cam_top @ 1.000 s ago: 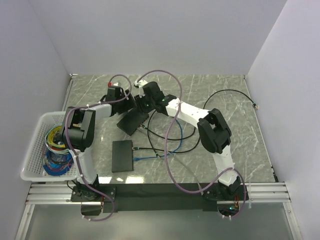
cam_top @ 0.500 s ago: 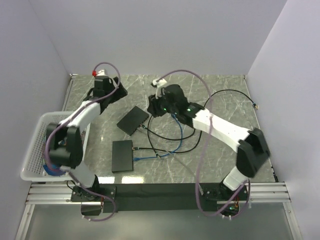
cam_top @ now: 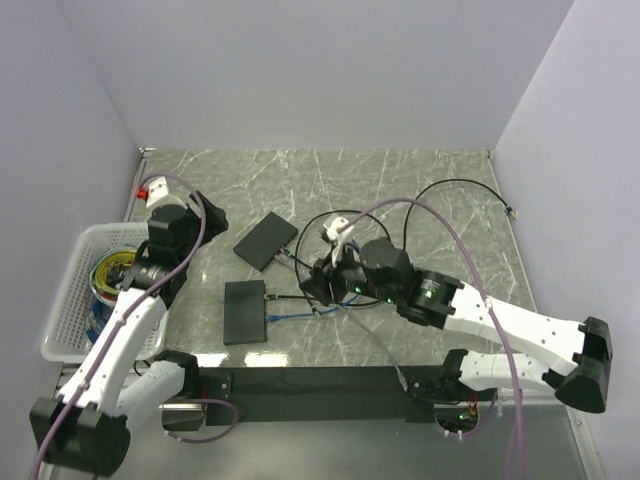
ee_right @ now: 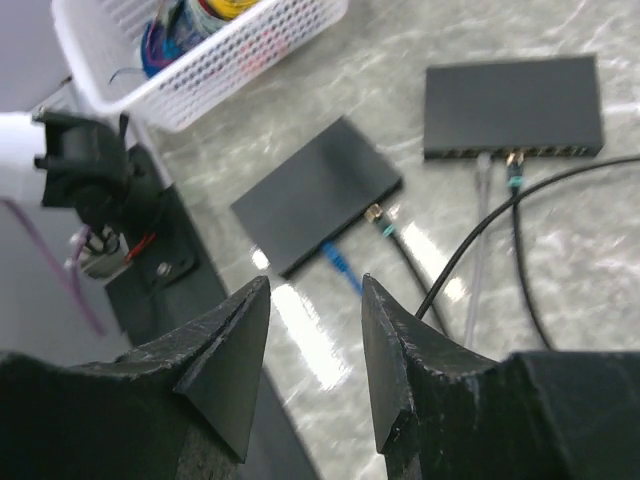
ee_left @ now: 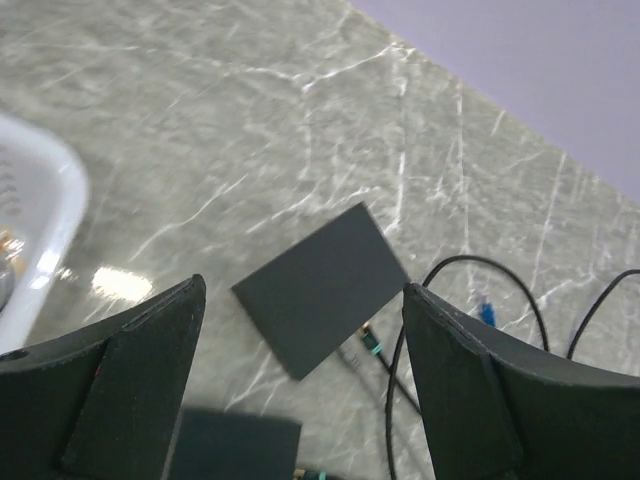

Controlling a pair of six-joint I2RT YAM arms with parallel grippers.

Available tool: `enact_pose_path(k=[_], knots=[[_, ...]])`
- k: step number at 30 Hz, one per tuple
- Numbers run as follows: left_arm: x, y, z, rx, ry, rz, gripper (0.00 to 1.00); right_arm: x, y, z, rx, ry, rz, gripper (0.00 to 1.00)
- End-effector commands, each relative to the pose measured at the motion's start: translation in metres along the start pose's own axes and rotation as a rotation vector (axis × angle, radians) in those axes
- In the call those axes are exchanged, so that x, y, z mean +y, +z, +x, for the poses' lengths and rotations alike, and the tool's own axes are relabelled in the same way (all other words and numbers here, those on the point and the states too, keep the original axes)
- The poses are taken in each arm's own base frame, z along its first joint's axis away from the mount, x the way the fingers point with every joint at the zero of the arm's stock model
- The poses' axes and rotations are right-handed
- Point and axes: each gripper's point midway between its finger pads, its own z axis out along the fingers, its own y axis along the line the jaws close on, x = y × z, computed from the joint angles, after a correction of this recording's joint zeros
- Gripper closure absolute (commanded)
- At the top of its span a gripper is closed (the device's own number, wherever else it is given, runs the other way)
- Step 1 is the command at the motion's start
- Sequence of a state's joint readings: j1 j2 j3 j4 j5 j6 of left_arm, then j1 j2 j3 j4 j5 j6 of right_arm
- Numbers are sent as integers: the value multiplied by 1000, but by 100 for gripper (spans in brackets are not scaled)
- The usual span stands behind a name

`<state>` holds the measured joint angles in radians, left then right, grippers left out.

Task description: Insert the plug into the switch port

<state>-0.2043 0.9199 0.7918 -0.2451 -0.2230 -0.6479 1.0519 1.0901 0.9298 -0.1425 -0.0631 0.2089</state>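
Two flat black switches lie on the marble table, a tilted one (cam_top: 266, 241) (ee_left: 325, 290) (ee_right: 513, 105) and a nearer one (cam_top: 245, 311) (ee_right: 315, 195). Black, blue and grey cables run into their port sides. A blue plug (ee_right: 340, 265) and a gold-tipped black plug (ee_right: 378, 215) sit at the nearer switch's edge. A teal-ringed plug (ee_left: 368, 343) sits at the tilted one. One black cable ends loose at the far right (cam_top: 513, 211). My left gripper (cam_top: 200, 215) (ee_left: 302, 290) hangs open and empty, left of the tilted switch. My right gripper (cam_top: 315, 285) (ee_right: 315, 282) is open and empty, right of the nearer switch.
A white mesh basket (cam_top: 62, 300) (ee_right: 250, 50) with coiled coloured cables stands at the table's left edge. Loops of black cable (cam_top: 440, 190) spread over the middle and right of the table. A black rail (cam_top: 330, 380) runs along the near edge.
Both arms have pulled away from the tilted switch. The left swung left toward the basket and its jaws widened. The right drew back toward the near edge, beside the nearer switch.
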Motion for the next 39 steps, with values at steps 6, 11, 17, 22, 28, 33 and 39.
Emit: enact_pose_path(k=[6, 11, 17, 22, 28, 33, 39], knots=[[57, -37, -28, -209, -62, -290, 15, 28, -29, 57, 94, 65, 6, 51], [95, -32, -18, -330, -47, -397, 15, 46, -47, 87, 145, 65, -10, 51], [85, -9, 1, -419, 97, -193, 18, 49, -58, 93, 123, 90, -37, 51], [92, 3, 5, -500, 144, -178, 13, 45, -66, 91, 111, 93, -29, 50], [110, 32, 25, -458, 228, -148, 13, 41, -72, 96, 115, 133, -16, 50], [105, 44, 17, -466, 280, -101, 14, 35, -74, 100, 124, 134, 14, 50], [102, 49, 9, -508, 297, -31, 13, 36, -74, 99, 113, 142, 10, 50]])
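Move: The upper switch, now with its plugs in, lies about 10 cm ahead of the left hand, 11 cm to its right and 20 cm below; from the right hand it is some 26 cm ahead, 12 cm left and 23 cm down. From the left hand, the lower switch sits roughly 11 cm back and 7 cm right, and the cable bin 25 cm left and 8 cm back. The loose black plug lies about 5 cm ahead of the right hand, 2 cm right, 24 cm below. Empty and still wide open, the left hand backs off about 4 cm while swinging some 8 cm left to the cable bin's right side, sinks around 10 cm and then eases about 5 cm forward again, rolling its left side up by some 20 degrees and tipping its fingers up. The right hand, also empty and half open, keeps withdrawing from the upper switch, about 10 cm back and 6 cm down, then drifts right over the near edge of the table, its fingers dipping slightly. ##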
